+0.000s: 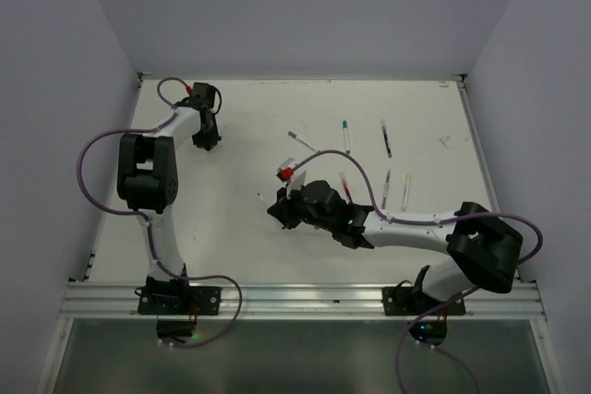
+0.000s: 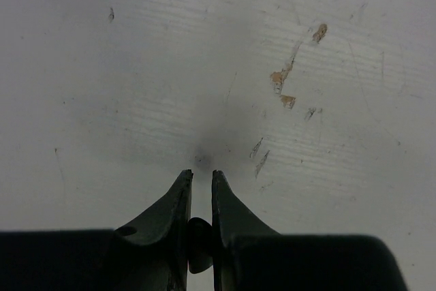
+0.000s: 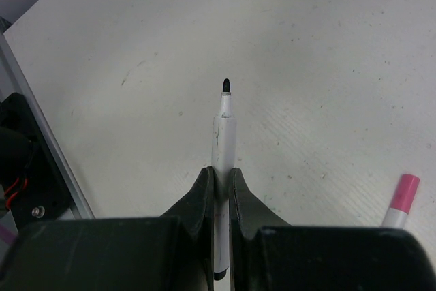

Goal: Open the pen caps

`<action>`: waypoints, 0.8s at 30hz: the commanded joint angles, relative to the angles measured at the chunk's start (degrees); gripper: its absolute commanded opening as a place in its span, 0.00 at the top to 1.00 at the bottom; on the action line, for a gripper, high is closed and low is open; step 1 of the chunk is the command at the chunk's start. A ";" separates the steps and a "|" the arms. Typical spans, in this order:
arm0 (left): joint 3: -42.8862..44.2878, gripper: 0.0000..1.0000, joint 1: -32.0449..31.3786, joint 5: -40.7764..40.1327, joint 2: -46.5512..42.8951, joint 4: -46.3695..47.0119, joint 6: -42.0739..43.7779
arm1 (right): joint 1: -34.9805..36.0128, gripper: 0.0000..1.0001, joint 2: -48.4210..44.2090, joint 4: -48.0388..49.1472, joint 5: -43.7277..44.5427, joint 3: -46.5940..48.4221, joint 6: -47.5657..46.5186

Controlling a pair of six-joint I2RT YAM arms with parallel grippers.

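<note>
My right gripper (image 3: 222, 172) is shut on a white pen (image 3: 223, 134) whose bare black tip points away from me, with no cap on it. In the top view this gripper (image 1: 280, 212) is at mid-table and the pen's tip (image 1: 261, 197) sticks out to the left. My left gripper (image 2: 201, 175) is shut on a small black cap (image 2: 198, 243) deep between the fingers, close above the table. In the top view it (image 1: 207, 140) is at the far left. A pink-capped pen (image 3: 402, 199) lies to the right of my right gripper.
Several more pens lie on the white table (image 1: 240, 173) at the back right: one with a green end (image 1: 346, 136), a blue one (image 1: 386, 138), a white one (image 1: 303, 142), two pale ones (image 1: 386, 188) (image 1: 406, 189). Grey walls enclose the table.
</note>
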 commanded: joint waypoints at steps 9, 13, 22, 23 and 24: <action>1.39 0.81 0.77 1.40 2.96 -2.14 2.32 | -0.04 1.00 2.43 1.99 0.69 3.05 0.62; 0.51 0.71 0.95 2.19 2.78 -1.52 2.15 | -0.04 1.00 2.43 2.08 1.04 3.05 0.88; -0.37 0.57 1.30 3.15 2.26 -0.47 1.36 | -0.13 1.00 1.99 2.08 1.48 2.70 1.50; -0.28 0.57 1.39 3.15 2.26 -0.56 1.35 | -0.04 1.00 1.99 2.08 1.39 2.70 1.58; -0.37 0.57 1.39 3.15 2.08 -0.56 1.18 | -0.13 1.00 1.82 2.08 1.39 2.70 1.59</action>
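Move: The black pen cap is already between my left fingertips. The bare patch of table I'm taking it to lies about 3 cm below that hand and 1 cm back, straight in line sideways. The uncapped marker in my right hand is some 22 cm right, 24 cm back and 10 cm higher; the grey-capped pen lies about 31 cm right, level with me. From my right hand the cap is roughly 24 cm ahead, 22 cm left and 10 cm lower. I ease my left hand down the last 2 cm or so to the empty table, drawing back barely 1 cm, and stop there. Then, holding still, I spread the fingers from nearly shut to a bit under half open, letting go of the black cap. My right hand keeps its pinch on the uncapped marker, almost in place. ##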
